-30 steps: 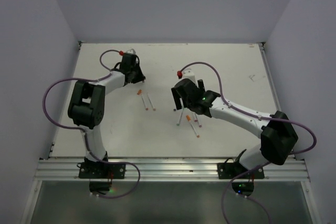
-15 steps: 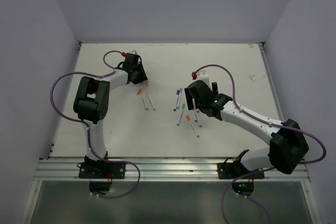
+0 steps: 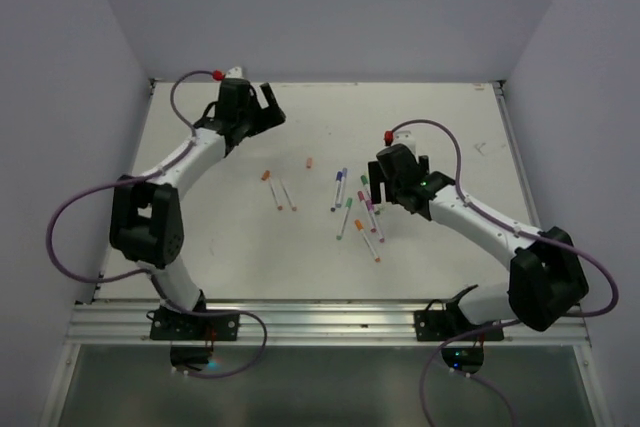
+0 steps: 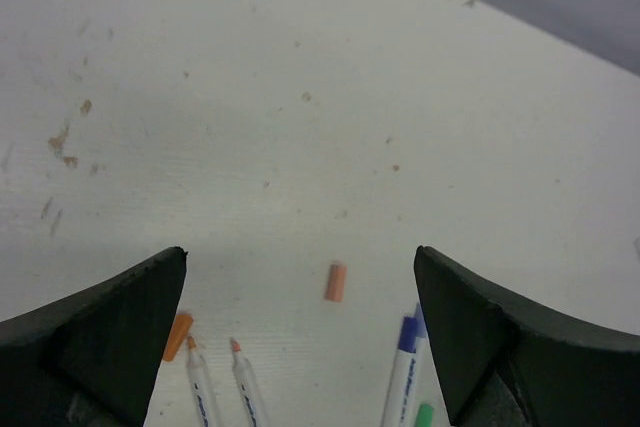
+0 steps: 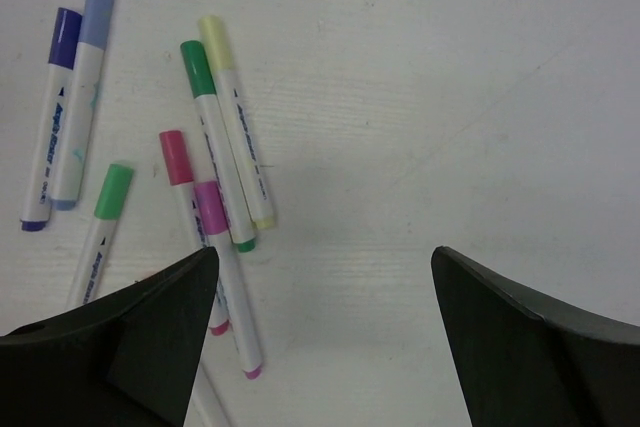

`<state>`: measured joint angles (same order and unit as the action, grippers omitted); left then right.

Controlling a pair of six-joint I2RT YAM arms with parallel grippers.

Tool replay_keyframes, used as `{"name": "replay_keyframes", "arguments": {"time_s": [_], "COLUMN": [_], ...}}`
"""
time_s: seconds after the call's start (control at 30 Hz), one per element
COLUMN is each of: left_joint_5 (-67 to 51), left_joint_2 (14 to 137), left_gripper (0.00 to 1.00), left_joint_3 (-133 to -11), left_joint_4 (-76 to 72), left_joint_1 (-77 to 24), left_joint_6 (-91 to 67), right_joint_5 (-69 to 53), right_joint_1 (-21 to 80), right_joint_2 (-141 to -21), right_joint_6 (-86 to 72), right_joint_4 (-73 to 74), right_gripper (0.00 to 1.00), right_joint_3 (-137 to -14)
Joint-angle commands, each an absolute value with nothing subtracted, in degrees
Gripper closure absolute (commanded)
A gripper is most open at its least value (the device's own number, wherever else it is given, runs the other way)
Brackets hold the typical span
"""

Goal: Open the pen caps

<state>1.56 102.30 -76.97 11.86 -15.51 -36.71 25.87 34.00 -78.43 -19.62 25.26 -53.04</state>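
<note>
A loose orange pen cap (image 4: 335, 282) lies alone on the white table (image 3: 440, 117), also seen from above as the orange cap (image 3: 309, 162). A second orange cap (image 4: 178, 336) lies beside two uncapped orange-tipped pens (image 4: 238, 372). My left gripper (image 4: 300, 257) hangs open above them, holding nothing; from above the left gripper (image 3: 262, 112) is at the far left. My right gripper (image 5: 324, 252) is open and empty to the right of several capped pens (image 5: 215, 137) with blue, green, yellow and pink caps.
The capped pens (image 3: 350, 205) lie clustered mid-table between the arms, and the right gripper (image 3: 383, 197) is at their right edge. The table's back wall and side walls close in the workspace.
My left gripper has opened and risen; an orange cap now lies loose mid-table. The right arm moved right, uncovering the pen cluster.
</note>
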Motion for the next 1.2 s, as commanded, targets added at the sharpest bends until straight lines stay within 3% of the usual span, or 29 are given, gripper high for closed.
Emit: {"name": "replay_keyframes", "arguments": {"time_s": [0.0,0.53,1.17], "left_joint_5": [5.7,14.1,13.5], "left_joint_2": [90.4,55.9,54.4], "left_gripper": [0.00,0.00,0.00], "left_joint_3": [-76.2,-52.1,-47.8], "left_joint_4": [11.4,10.0,9.8], "left_joint_1": [-15.7,-15.6,-15.6], "left_joint_6": [-34.3,-17.3,-16.6], "right_joint_5": [20.0,12.4,13.2], "right_joint_1": [31.1,26.4,24.7], "right_joint_2": [-82.2,-95.3,-101.8], "right_joint_6": [-18.5,-15.8,-14.7], "right_joint_4": [25.6,23.6,21.4], "right_gripper": [0.09,0.26,0.43], "right_joint_3": [-56.0,-60.0,-61.3]}}
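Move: The yellow-capped pen lies with its middle some 9 cm ahead of the right gripper, 4 cm to its left and about 11 cm below, its near end towards the hand. The green-capped pen runs beside it, about 8 cm ahead and 5 cm left of the gripper; the magenta-capped one is about level with the hand and 5 cm left, at pen height. From the left hand the yellow-capped pen lies roughly 8 cm back, 25 cm right and 14 cm down. Lower the right gripper about 9 cm, easing 3 cm forward, onto the near end of the yellow-capped pen; tip the fingers some 15 degrees further down and narrow them from nearly wide open to just over half, not yet gripping. Meanwhile swing the empty left hand up, back and left, away from the loose orange cap, then let it sink partway and stop, fingers wide open and tilted up. ##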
